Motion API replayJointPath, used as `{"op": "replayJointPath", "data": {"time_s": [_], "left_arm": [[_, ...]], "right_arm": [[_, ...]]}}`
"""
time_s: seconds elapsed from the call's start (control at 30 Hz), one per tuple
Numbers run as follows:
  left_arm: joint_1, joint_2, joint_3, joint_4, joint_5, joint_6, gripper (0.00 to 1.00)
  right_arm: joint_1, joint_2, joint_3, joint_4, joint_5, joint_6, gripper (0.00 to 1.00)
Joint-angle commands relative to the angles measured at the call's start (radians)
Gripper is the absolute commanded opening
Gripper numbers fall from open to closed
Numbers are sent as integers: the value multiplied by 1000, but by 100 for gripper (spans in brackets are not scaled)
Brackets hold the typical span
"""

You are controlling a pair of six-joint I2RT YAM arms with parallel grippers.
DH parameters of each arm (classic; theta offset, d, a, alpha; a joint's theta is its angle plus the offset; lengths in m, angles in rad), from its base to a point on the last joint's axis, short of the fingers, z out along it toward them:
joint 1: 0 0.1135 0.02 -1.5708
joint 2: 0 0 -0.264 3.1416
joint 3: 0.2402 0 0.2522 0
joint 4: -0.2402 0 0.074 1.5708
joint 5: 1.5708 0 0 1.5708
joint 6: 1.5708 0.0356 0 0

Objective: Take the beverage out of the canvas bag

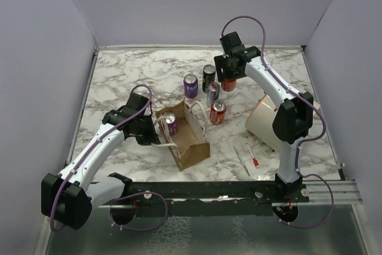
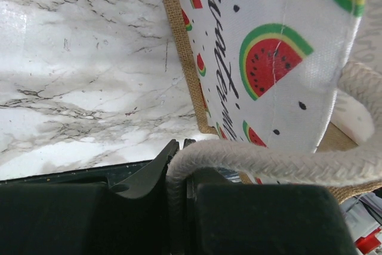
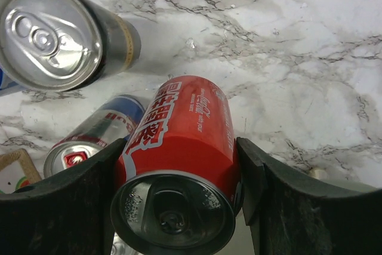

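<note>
The tan canvas bag stands open mid-table with a purple can upright inside it. My left gripper is at the bag's left side, shut on its white rope handle. The left wrist view shows the bag's watermelon-print side. My right gripper is at the back, away from the bag. It is shut on a red cola can, with one finger on each side. I cannot tell whether that can rests on the table.
On the marble table behind the bag stand a purple can, a black can, a silver-blue can and a red can. A cream cylinder lies at the right. Two pens lie near the front.
</note>
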Motion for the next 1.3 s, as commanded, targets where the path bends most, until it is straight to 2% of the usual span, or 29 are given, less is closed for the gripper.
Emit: {"op": "replayJointPath", "data": {"time_s": [0.0,0.4,0.73,1.27], "left_arm": [[0,21,43,6,-20,21,0],[0,85,82,-12,-48,64,0],[0,78,73,-28,-66,89,0],[-1,62,81,-30,-83,99,0]], "right_arm": [[-39,32,82,17,-59,20,2],[-65,154,121,19,-93,8,2],[-73,225,145,10,-129,12,12],[-74,196,93,21,-102,-9,58]]}}
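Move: The right hand already holds a red Coke can over free table; the spot for that can is about 2 cm ahead of the hand, 1 cm to its right and some 15 cm down. The silver can stands about 6 cm left and 1 cm back, the black can 7 cm left and 5 cm ahead, the other red can 10 cm back and 3 cm left, their middles all roughly 10 cm below. From the left hand the spot is some 26 cm ahead and 30 cm right, 12 cm down. Down by about 8 cm and a little forward, the right hand lowers the red Coke can beside the silver and black cans towards the table, the wrist tipping some 10 degrees further to point down. The hand then stops and stays there, fingers keeping their grip, with the can's lower end seeming to rest on the marble. ##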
